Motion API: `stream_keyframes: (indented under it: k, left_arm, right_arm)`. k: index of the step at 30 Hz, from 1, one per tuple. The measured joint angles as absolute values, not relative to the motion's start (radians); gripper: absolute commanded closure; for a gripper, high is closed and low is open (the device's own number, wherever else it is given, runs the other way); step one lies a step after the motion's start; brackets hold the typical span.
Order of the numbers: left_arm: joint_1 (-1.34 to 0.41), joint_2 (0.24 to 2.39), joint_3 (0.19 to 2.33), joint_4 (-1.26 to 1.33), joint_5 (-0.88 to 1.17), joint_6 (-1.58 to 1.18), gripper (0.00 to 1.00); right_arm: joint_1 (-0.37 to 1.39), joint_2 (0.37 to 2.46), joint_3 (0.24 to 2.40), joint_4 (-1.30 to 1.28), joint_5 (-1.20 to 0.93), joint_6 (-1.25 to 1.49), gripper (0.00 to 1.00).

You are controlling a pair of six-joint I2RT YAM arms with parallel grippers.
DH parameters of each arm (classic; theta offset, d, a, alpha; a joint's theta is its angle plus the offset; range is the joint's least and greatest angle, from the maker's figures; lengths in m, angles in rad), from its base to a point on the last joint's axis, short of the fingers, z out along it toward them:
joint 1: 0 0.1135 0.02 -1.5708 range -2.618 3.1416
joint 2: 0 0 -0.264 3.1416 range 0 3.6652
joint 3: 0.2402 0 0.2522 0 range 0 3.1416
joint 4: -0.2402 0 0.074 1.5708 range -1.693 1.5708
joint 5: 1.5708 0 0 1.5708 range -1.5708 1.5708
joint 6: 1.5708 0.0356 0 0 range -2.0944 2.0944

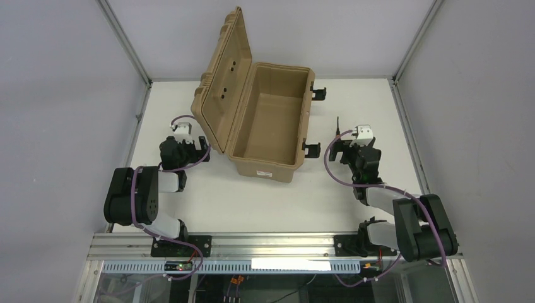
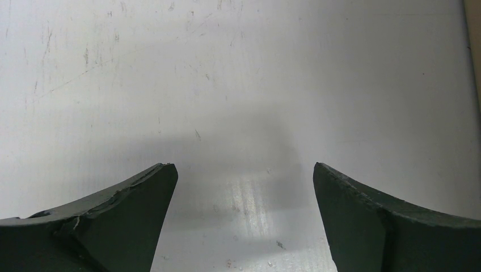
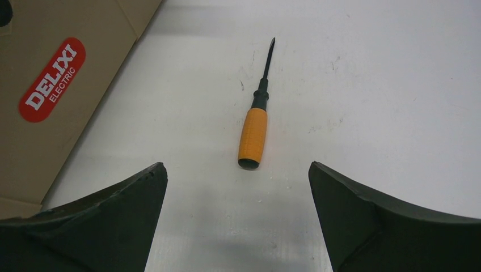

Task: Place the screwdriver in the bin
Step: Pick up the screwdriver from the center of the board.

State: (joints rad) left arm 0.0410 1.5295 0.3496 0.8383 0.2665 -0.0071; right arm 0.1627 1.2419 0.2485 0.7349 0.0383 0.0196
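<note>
The screwdriver has an orange handle and a thin black shaft, and lies on the white table with its tip pointing away. My right gripper is open, its fingers on either side just short of the handle's end, not touching it. In the top view only the shaft shows beyond the right gripper. The bin is a tan case with its lid raised, at the table's middle back, left of the screwdriver. My left gripper is open and empty over bare table, left of the bin.
The bin's side wall with a red DELIXI ELECTRIC sticker fills the left of the right wrist view. Black latches stick out of the bin's right side. The raised lid leans left, above the left arm.
</note>
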Motion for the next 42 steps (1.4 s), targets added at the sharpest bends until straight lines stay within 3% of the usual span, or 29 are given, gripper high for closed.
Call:
stream_keyframes:
  k: [7, 22, 32, 42]
  left_arm:
    - [0.041, 1.530, 0.350, 0.838, 0.267, -0.007, 0.01]
    - [0.041, 1.530, 0.349, 0.838, 0.267, -0.007, 0.01]
    - [0.041, 1.530, 0.349, 0.838, 0.267, -0.007, 0.01]
    - [0.041, 1.530, 0.349, 0.838, 0.267, -0.007, 0.01]
  right_arm:
    - [0.163, 1.166, 0.276, 0.620, 0.054, 0.020, 0.01]
    - [0.163, 0.836, 0.581, 0.160, 0.068, -0.033, 0.01]
    - [0.163, 0.838, 0.923, -0.204, 0.067, -0.036, 0.01]
    - [0.163, 0.966, 1.266, -0.432, 0.059, -0.039, 0.01]
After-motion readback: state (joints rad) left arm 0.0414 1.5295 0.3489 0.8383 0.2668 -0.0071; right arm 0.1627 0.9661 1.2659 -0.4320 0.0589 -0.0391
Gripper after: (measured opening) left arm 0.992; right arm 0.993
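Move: Beneath and just beyond the right hand's open fingers lies the screwdriver, about 7 cm ahead, 2 cm left and 9 cm lower, its handle end nearest. The bin's middle is roughly 27 cm left and 6 cm ahead of this hand; its near latch is some 14 cm left and 3 cm back, its far latch about 12 cm left and 15 cm ahead. From the left hand, the screwdriver lies about 55 cm right and 4 cm ahead. Rising almost straight up, the right hand climbs about 30 cm away from the screwdriver, after a brief start in place, and is still going up at the end. The fingers tip upward by under 10 degrees early in the climb and stay wide open and empty, well above the table beside the bin. ##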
